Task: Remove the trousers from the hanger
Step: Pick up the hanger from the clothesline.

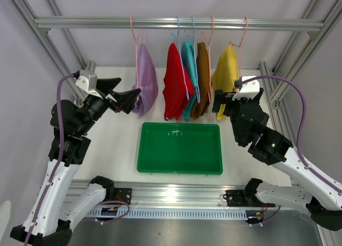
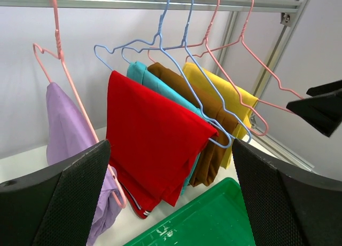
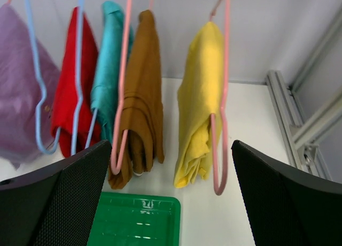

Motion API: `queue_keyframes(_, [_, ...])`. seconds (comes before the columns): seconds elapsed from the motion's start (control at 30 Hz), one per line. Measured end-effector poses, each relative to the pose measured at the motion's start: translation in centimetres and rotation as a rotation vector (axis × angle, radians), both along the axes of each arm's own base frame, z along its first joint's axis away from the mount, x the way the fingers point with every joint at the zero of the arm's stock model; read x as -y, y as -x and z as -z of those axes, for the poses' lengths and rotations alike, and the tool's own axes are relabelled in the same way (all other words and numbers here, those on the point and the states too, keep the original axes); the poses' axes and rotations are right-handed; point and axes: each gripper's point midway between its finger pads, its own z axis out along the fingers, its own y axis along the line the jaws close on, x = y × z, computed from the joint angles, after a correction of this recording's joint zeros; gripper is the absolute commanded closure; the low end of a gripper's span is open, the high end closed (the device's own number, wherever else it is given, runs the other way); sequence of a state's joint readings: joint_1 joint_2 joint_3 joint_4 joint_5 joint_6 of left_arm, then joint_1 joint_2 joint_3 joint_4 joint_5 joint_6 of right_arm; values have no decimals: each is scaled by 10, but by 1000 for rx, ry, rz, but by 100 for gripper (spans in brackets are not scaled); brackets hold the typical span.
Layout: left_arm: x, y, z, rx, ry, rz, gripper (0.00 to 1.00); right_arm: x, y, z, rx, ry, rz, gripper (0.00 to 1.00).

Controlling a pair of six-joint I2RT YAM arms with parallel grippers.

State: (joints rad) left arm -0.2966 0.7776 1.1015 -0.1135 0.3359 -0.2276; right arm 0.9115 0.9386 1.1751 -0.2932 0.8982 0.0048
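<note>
Five folded trousers hang on wire hangers from the rail (image 1: 176, 23): lilac (image 1: 145, 80), red (image 1: 175, 88), teal (image 1: 189, 62), brown (image 1: 203, 80) and yellow (image 1: 225, 75). My left gripper (image 1: 127, 95) is open just left of the lilac pair, apart from it. In the left wrist view its fingers (image 2: 59, 198) frame the red pair (image 2: 149, 134), with nothing between them. My right gripper (image 1: 225, 104) is open in front of the yellow pair's lower end. In the right wrist view the yellow pair (image 3: 197, 96) and its pink hanger (image 3: 220, 150) hang ahead between the wide jaws, untouched.
A green plastic tray (image 1: 179, 150) lies on the white table below the hanging row. Aluminium frame posts stand at the back left (image 1: 59, 54) and back right (image 1: 283, 80). The wall is close behind the rail.
</note>
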Motion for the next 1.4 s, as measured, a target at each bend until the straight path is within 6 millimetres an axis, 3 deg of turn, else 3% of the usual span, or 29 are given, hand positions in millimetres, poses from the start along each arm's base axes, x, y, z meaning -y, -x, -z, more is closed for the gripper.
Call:
queue_keyframes(0.17, [-5, -4, 0, -6, 7, -26, 1, -5, 10, 3, 11, 45, -98, 1])
queue_keyframes(0.37, [-11, -17, 7, -33, 7, -69, 1, 18, 32, -2, 26, -12, -118, 1])
queue_keyframes(0.47, [-13, -26, 13, -54, 1, -86, 1, 33, 46, 8, 36, -47, -130, 0])
queue_keyframes(0.63, [-24, -64, 39, -148, -22, -143, 0, 50, 65, 29, 57, -92, -159, 1])
queue_keyframes(0.83, [-16, -123, 75, -303, -59, -140, 0, 33, 66, 48, 23, -87, -234, 1])
queue_keyframes(1.0, [-2, -154, 93, -384, -73, -86, 1, 22, 67, 50, 11, -92, -287, 1])
queue_keyframes(1.17, [18, -177, 86, -407, -59, 12, 16, 20, 69, 50, 12, -98, -304, 1])
queue_keyframes(1.23, [24, -181, 83, -414, -47, 50, 27, 21, 70, 49, 14, -100, -307, 0])
queue_keyframes(1.4, [38, -179, 86, -460, -3, 142, 39, 26, 75, 44, 35, -121, -314, 1])
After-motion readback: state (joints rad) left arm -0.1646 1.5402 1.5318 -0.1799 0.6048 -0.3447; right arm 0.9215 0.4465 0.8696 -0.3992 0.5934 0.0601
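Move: The pink hanger holding the purple trousers has its middle some 18 cm ahead of the left hand, 2 cm to its right and about 12 cm lower. Its trousers hang about 6 cm below that. The blue hanger with the red trousers is roughly level with it in depth and height, some 12 cm farther right. From the right hand, the pink hanger lies about 17 cm ahead, 23 cm to the left and 7 cm below. The left hand reaches about 18 cm forward and sinks some 9 cm to the upper sloping wire of the purple trousers' pink hanger, its fingers tipping down about 25 degrees; it drifts a little left on the way, then swings some 6 cm right as the wide-open fingers start to close, about a third shut with the wire between them. Meanwhile the empty, open right hand backs away from the yellow trousers' hanger by about 7 cm, sinking a few centimetres, swinging right and partly back, and turning counter-clockwise. ##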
